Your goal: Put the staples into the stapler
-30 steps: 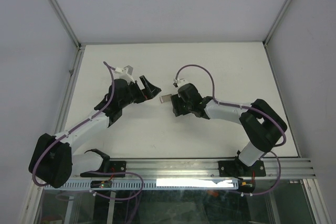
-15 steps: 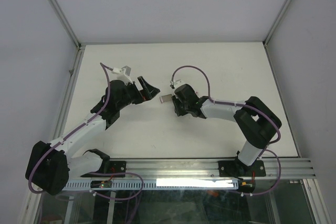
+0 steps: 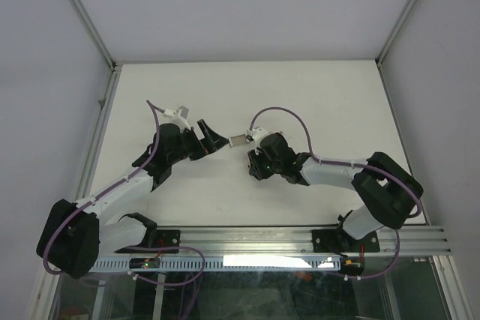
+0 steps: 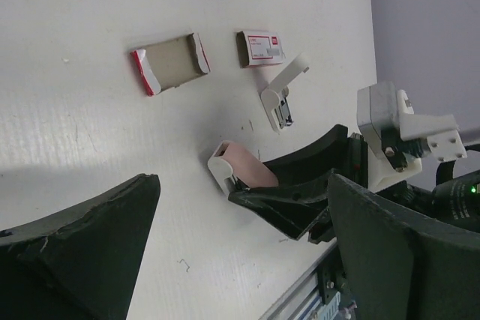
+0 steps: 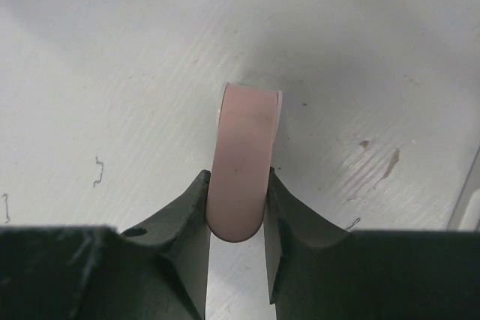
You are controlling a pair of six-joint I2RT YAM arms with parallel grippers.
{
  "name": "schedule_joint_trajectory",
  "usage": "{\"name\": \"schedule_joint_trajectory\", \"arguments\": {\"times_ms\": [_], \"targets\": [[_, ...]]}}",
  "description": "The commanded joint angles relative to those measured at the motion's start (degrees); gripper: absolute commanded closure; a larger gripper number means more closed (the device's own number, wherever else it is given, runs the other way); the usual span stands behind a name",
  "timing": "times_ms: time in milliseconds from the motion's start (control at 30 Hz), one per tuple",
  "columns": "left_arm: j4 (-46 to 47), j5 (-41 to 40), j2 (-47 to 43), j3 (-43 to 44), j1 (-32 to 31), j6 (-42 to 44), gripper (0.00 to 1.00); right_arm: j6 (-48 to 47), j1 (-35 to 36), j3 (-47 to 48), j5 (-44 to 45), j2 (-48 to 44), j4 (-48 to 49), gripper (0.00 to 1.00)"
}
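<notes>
The pink stapler [image 5: 240, 170] lies on the white table with its white end [image 4: 220, 164] pointing away from my right gripper [image 5: 236, 219], which is shut on its rounded pink end. From above, the stapler [image 3: 238, 140] sits between the two grippers. My left gripper [image 4: 240, 260] is open and empty, a short way left of the stapler [image 4: 246, 172]. The staples' red-and-white sleeve [image 4: 261, 47] and the cardboard tray [image 4: 171, 61] lie apart on the table beyond it. I cannot make out the staple strip itself.
A loose white and grey part with a metal end [image 4: 283, 95] lies between the sleeve and the stapler. Stray bent staples [image 5: 97, 171] dot the table. The metal rail [image 3: 300, 241] runs along the near edge, and frame posts [image 3: 105, 103] bound the sides.
The right gripper has closed onto the pink stapler and its wrist has swung toward the near edge. The left gripper shifted slightly toward the stapler, still open.
</notes>
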Motion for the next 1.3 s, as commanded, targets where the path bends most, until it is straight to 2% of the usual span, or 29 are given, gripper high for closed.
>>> {"name": "schedule_joint_trajectory", "arguments": {"times_ms": [0,267,367,433,600,767,967,1100,1267], "targets": [[8.08,5.06,1.68,-1.71,0.05,-4.32,0.01,-0.51,1.28,-3.24,-3.66,-5.28,9.43,1.00],[12.24,7.38,8.25,-0.59,-4.40,-6.89,0.03,-1.74,4.05,-8.57,-3.26,-11.84,16.50,1.00],[15.05,8.27,10.51,-0.38,-5.80,-9.42,0.09,-2.70,5.38,-10.37,-2.29,-14.46,19.36,1.00],[17.66,9.01,11.51,-0.71,-6.32,-11.10,0.16,-3.23,5.94,-11.22,-1.90,-15.89,21.22,1.00],[19.96,10.03,13.08,-0.27,-8.17,-13.54,0.29,-4.60,6.96,-11.25,-0.51,-17.52,21.67,1.00],[20.61,9.70,13.54,-1.28,-9.51,-15.29,0.36,-4.81,7.49,-11.38,0.93,-18.09,22.13,1.00],[21.43,9.31,13.86,-2.45,-10.25,-16.91,0.38,-5.15,8.30,-11.70,2.62,-19.14,22.63,1.00],[23.07,9.38,13.75,-3.13,-10.26,-18.22,0.44,-5.25,8.48,-11.59,2.96,-19.10,22.66,1.00],[23.83,9.75,13.36,-3.53,-10.40,-19.31,0.47,-5.10,8.59,-11.40,4.03,-18.40,22.42,1.00]]}}
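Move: The pink piece is already in the right fingers; from the left hand it lies roughly 11 cm to the right, 3 cm back and 10 cm lower. From the right hand the open left gripper is about 11 cm left, 4 cm ahead and 10 cm above. The empty box tray sits some 6 cm ahead and 4 cm left of the right hand, the open stapler 4 cm ahead and 7 cm right, and the staple box just beyond the stapler. Keeping its pinch on the pink piece, the right hand lifts it about 8 cm, drawing back and left some 3 cm each and tipping its fingers up. The left hand comes to meet it, about 8 cm right and 4 cm back and slightly down, rolling and tilting some 20 degrees while its wide-open fingers close to about half around the piece's free end; whether they touch it can't be seen. ##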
